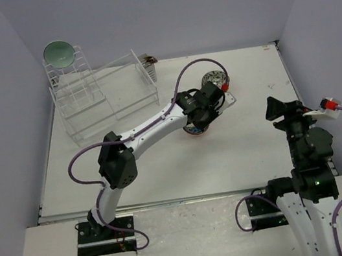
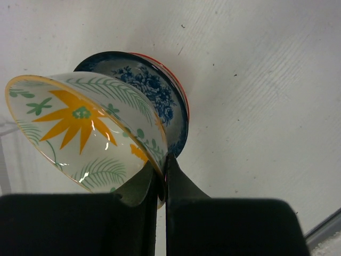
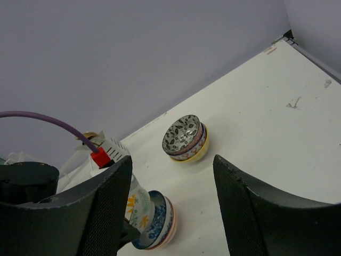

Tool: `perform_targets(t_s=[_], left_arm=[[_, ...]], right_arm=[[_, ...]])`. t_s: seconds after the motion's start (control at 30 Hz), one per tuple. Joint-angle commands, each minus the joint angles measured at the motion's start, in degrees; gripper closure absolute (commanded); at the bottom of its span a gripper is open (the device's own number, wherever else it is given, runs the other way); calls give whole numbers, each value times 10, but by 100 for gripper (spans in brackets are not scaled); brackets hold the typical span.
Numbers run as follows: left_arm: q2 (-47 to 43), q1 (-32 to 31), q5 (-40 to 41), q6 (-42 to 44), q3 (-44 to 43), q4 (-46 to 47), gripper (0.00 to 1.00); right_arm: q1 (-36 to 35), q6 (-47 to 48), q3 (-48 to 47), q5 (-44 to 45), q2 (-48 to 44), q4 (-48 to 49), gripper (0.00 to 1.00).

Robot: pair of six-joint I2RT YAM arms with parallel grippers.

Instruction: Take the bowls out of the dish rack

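Observation:
My left gripper [image 2: 161, 165] is shut on the rim of a white bowl with a yellow flower [image 2: 80, 128] and holds it tilted just above a stack of a dark blue bowl [image 2: 154, 90] and an orange-red bowl [image 2: 181, 88]. That stack shows in the top view [image 1: 197, 129] under the left gripper [image 1: 202, 111]. A second stack, topped by a black-and-white leaf bowl [image 3: 181, 133], stands further back [image 1: 215, 82]. The clear dish rack [image 1: 96, 94] stands at the far left with a teal bowl [image 1: 59, 53] upright in its tall tier. My right gripper [image 3: 170, 208] is open and empty at the right [image 1: 279, 108].
A small holder [image 1: 149, 66] stands at the rack's right end. The table's near edge [image 1: 183, 198] runs in front of the arm bases. Purple cables loop from both arms.

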State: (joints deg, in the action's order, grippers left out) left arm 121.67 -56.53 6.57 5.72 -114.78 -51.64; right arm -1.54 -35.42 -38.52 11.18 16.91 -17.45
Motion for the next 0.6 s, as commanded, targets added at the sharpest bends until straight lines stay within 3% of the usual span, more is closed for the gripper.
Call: perform_targets(t_s=[0.0, 0.43, 0.47, 0.53, 0.57], left_arm=[[4, -1, 56, 33, -40, -21, 100], [59, -16, 90, 38, -58, -43, 99], [60, -16, 91, 37, -58, -43, 89], [59, -19, 92, 37, -57, -43, 83], [56, -21, 97, 38, -56, -42, 71]], right_arm=[[1, -4, -3, 3, 13, 4, 36], [0, 1, -4, -16, 18, 5, 35], [0, 2, -2, -21, 16, 9, 34], [0, 2, 3, -27, 13, 15, 34], [1, 1, 4, -29, 11, 17, 34]])
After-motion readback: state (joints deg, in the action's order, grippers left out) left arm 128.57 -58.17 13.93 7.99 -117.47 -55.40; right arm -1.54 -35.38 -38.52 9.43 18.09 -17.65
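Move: The blue bowl, stacked on the red one, has its middle about 5 cm ahead of the left hand, 2 cm to its left and 8 cm below; that hand still holds the flowered bowl by its rim. The black-patterned bowl's stack stands some 19 cm ahead and 8 cm to the right, and the dish rack's middle about 19 cm ahead and 32 cm left. From the right hand, the blue bowl is roughly 12 cm ahead, 25 cm left and 27 cm down. The flowered bowl, pinched by its near rim and hanging tilted, is lowered by the left hand some 4 cm almost straight down into the blue bowl, easing about 1 cm left. The wrist rolls about 10 degrees, its left side rising; once the descent has stopped, the fingers part slightly around the rim to let it go. ##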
